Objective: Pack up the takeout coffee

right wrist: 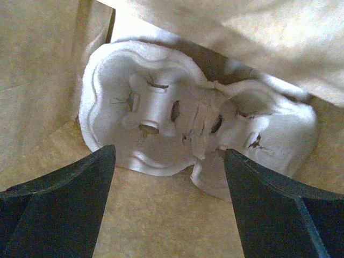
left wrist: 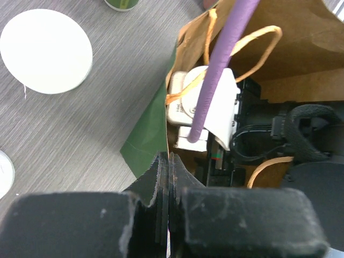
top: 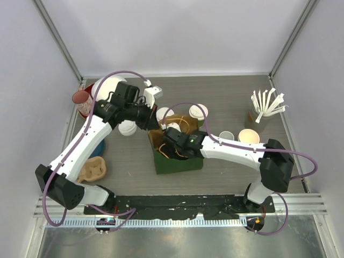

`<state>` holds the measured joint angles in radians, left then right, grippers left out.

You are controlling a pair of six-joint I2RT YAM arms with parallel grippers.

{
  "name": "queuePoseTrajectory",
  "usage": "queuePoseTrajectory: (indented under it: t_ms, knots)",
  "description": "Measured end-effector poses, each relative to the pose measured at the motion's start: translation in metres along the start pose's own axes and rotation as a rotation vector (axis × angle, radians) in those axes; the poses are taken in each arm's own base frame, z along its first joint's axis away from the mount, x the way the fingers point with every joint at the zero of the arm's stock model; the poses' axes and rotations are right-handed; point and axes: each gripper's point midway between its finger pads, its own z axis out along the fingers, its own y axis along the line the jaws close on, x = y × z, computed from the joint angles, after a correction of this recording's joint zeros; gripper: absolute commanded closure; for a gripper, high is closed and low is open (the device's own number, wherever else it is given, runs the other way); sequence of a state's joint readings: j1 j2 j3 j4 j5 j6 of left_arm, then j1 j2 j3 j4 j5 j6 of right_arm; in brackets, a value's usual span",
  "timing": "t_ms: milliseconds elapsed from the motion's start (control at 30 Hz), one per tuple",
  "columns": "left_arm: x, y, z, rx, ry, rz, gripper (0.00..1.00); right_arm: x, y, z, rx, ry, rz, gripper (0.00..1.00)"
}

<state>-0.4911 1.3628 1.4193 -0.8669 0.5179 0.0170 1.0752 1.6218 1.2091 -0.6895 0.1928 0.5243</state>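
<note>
One lidded green cup, the takeout coffee, stands behind the bag, at the right. The paper bag (top: 177, 161), green outside and brown inside, stands open at the table's middle. My left gripper (left wrist: 169, 157) is shut on the bag's rim (left wrist: 171, 102). My right gripper (right wrist: 169, 161) is open deep inside the bag, empty. Just beyond its fingertips, a pale moulded cup carrier (right wrist: 183, 134) lies on the bag's floor. From above, the right gripper (top: 171, 147) reaches into the bag's mouth.
Loose white lids (top: 127, 128) lie left of the bag; two lids show in the left wrist view. Two lidless cups (top: 249, 136) (top: 226, 136) and a stirrer holder (top: 262, 107) stand at right. A pink cup (top: 81, 100) and a second brown carrier (top: 92, 170) sit left.
</note>
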Motion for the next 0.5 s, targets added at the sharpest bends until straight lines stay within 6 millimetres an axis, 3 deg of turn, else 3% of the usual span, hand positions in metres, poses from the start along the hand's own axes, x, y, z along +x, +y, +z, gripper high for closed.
queuePoseTrajectory:
  t_ms: [500]
  knots:
    - [0.002, 0.0, -0.002, 0.004, 0.018, 0.056, 1.0, -0.037, -0.004, -0.043, 0.006, -0.206, -0.048, 0.1]
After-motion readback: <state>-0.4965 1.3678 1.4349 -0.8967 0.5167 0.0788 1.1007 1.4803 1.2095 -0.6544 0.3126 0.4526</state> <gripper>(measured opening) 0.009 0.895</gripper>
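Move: The two-well cup tray lies flat on the floor of the paper bag, its middle some 4 cm ahead of the open right fingers and about 6 cm below them. Outside the bag's far wall, one lidded cup stands roughly 16 cm ahead of the right hand and 8 cm to its right, another 16 cm ahead and 6 cm to its left. From the left hand the tray is about 11 cm right, 3 cm back and 21 cm down. The tray is already free, and the right hand backs off it, rising about 5 cm inside the bag with its fingers staying wide open. It drifts slightly forward while its fingertips tilt some 10 degrees outward, away from the base. The left hand stays put and keeps the bag's left rim pinched, turning only a few degrees clockwise. ##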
